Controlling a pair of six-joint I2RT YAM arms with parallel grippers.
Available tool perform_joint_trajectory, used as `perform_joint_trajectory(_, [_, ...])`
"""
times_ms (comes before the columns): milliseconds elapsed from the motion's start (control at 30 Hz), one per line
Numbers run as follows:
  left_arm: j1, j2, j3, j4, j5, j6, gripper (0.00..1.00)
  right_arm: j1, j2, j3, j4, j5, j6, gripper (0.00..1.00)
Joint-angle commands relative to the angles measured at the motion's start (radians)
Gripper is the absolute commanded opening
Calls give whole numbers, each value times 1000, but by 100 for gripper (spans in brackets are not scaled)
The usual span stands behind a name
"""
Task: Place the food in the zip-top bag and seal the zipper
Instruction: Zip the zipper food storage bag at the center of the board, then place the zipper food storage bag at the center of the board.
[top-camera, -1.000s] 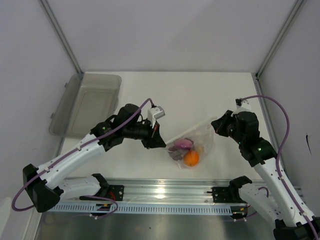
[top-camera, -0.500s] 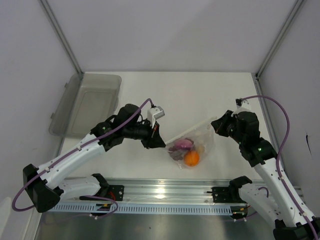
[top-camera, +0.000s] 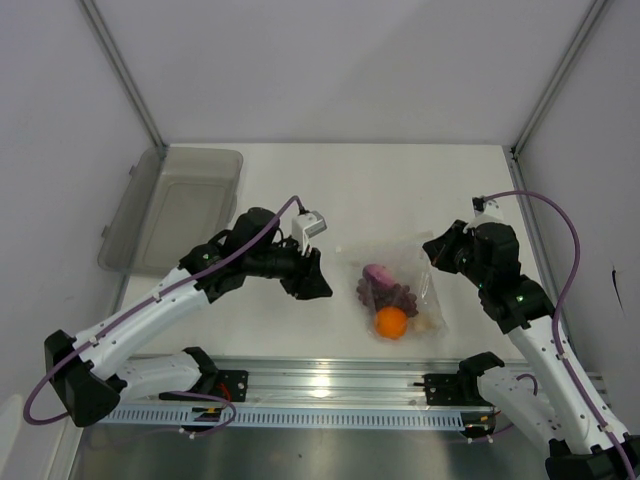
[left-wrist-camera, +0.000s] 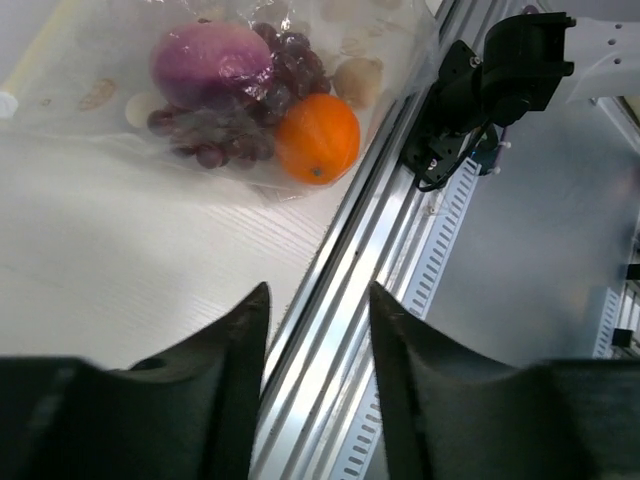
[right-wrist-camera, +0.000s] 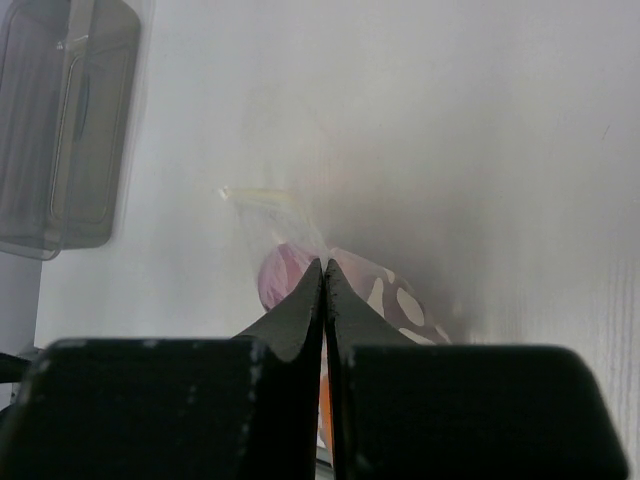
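Note:
The zip-top bag (top-camera: 405, 295) hangs above the white table with the food inside: a purple onion (top-camera: 377, 272), dark berries (top-camera: 397, 294), an orange (top-camera: 391, 321) and a whitish garlic bulb (top-camera: 429, 322). My left gripper (top-camera: 318, 281) stands open just left of the bag, apart from it. The left wrist view shows its fingers spread with nothing between them (left-wrist-camera: 318, 292), and the onion (left-wrist-camera: 210, 62), berries (left-wrist-camera: 240, 120) and orange (left-wrist-camera: 317, 138) ahead. My right gripper (top-camera: 432, 255) is shut on the bag's upper right edge (right-wrist-camera: 324, 262). The zipper strip (right-wrist-camera: 258, 197) trails off to the left.
A grey translucent tub (top-camera: 175, 205) sits at the table's far left, and shows in the right wrist view too (right-wrist-camera: 65, 120). A metal rail (top-camera: 320, 385) runs along the near edge below the bag.
My left gripper has opened and let go of the bag. The bag has swung right toward the right gripper, and the food has shifted with it.

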Motion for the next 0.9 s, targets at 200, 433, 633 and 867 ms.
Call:
perform_joint_trajectory(200, [27, -76, -1, 22, -120, -29, 72, -5, 3, 16, 32, 12, -7, 0])
perform_joint_trajectory(433, [29, -73, -1, 34, -106, -32, 74, -5, 72, 36, 45, 96, -10, 0])
perform_joint_trajectory(633, [29, -80, -18, 58, -83, -51, 74, -5, 210, 65, 93, 233, -36, 0])
perform_joint_trajectory(867, [29, -100, -60, 97, -45, -89, 74, -23, 432, 156, 186, 319, -79, 0])
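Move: The right gripper, shut, still holds the right end of the bag's zipper; clear board to lay it on lies roughly 12 cm ahead, 3 cm right and 18 cm below. From that hand, the white zipper end is about 8 cm ahead and 19 cm left, the onion 3 cm ahead and 9 cm left, and the orange 9 cm back and 6 cm left, all some 15 to 18 cm lower. The bag's middle lies about 8 cm ahead, 16 cm right and 16 cm below the empty left gripper. Keep the right gripper shut on its end of the zipper and, after a short hold, carry that end forward about 7 cm while sinking some 5 cm towards the clear board, drifting slightly right and turning about 10 degrees clockwise as the fingers tip further down. Meanwhile open the already free left gripper much wider and ease it a couple of centimetres forward and left, briefly rising. ##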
